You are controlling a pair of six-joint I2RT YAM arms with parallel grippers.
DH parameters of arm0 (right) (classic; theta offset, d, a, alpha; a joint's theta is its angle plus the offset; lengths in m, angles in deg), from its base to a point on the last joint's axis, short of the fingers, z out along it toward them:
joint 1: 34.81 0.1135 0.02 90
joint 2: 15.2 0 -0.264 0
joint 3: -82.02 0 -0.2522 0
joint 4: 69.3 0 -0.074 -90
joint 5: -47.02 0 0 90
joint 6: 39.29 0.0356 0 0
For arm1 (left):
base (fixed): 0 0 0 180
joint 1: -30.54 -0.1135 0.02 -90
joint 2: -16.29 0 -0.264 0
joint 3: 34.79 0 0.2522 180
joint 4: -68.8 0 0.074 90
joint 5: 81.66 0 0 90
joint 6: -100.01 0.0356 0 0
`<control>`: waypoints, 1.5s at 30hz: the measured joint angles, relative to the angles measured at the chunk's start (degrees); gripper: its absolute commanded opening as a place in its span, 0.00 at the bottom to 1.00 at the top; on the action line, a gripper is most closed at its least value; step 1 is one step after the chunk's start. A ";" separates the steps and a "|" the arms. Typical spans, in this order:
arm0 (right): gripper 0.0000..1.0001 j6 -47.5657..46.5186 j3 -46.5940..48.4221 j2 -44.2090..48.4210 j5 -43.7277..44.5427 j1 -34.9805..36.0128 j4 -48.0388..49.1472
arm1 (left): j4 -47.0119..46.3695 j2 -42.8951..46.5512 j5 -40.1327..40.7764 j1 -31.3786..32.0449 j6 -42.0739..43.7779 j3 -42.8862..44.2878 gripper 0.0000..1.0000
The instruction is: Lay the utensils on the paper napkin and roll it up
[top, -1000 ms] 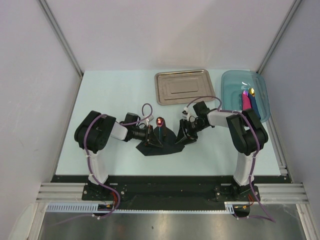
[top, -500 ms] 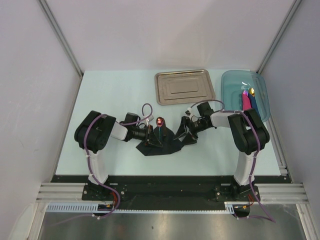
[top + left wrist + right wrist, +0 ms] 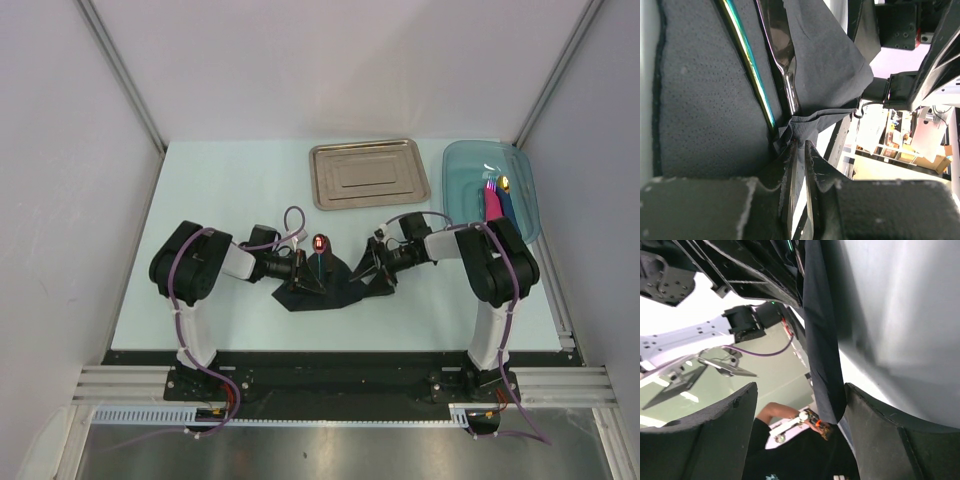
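Observation:
The black paper napkin (image 3: pixel 325 290) lies crumpled between my two grippers near the table's front. The blue-handled utensil (image 3: pixel 320 258) lies on it, its orange-red end pointing away from me. In the left wrist view its iridescent handle (image 3: pixel 747 65) lies beside the dark utensil (image 3: pixel 782 55) on the napkin (image 3: pixel 700 100). My left gripper (image 3: pixel 299 274) (image 3: pixel 800 145) is shut on a bunched fold of the napkin's left side. My right gripper (image 3: pixel 376 268) (image 3: pixel 800 386) is open, and the lifted right edge of the napkin (image 3: pixel 822 340) hangs between its jaws.
A steel tray (image 3: pixel 368 173) stands at the back middle. A clear blue-green bin (image 3: pixel 465 175) at the back right holds a pink roll (image 3: pixel 492 203) and a dark blue roll (image 3: pixel 509 208) with utensil tips poking out.
My right wrist has swung a little toward the near side while its gripper stays at the napkin's raised right edge. The left arm has not moved.

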 measured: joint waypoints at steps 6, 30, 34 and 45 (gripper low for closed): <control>0.68 3.41 0.07 -0.02 -0.35 -2.29 2.43 | 0.00 0.00 0.02 -0.02 0.00 0.00 0.17; 0.22 6.01 3.13 -0.81 1.16 0.42 3.04 | -0.20 0.00 0.09 -0.17 -0.59 0.00 0.16; 0.11 4.31 6.84 -3.06 1.22 1.90 1.73 | -0.33 0.00 0.44 -0.17 -0.63 0.15 0.16; 0.05 4.37 11.13 -4.33 3.10 5.29 1.33 | 0.24 0.00 1.42 -0.28 -0.50 1.05 0.13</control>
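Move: The right flap of the napkin stands between my open right fingers, its edge about 2 cm ahead, 1 cm left and 1 cm below. The spoon and knife lie on the napkin with their middle some 8 cm left, 4 cm ahead and 4 cm below my right hand. The empty tray is about 24 cm ahead and 2 cm to the right. From my left hand that flap edge lies about 8 cm right, 2 cm ahead and 2 cm up. I slide my right hand forward about 3 cm beside the napkin flap while the fingers begin to close, ease back slightly, then carry it about 4.5 cm left towards the spoon and knife. The fingers shut almost fully and pinch the flap's edge. My left hand stays put, keeping its pinch on the napkin's crease at the near ends of the handles. ##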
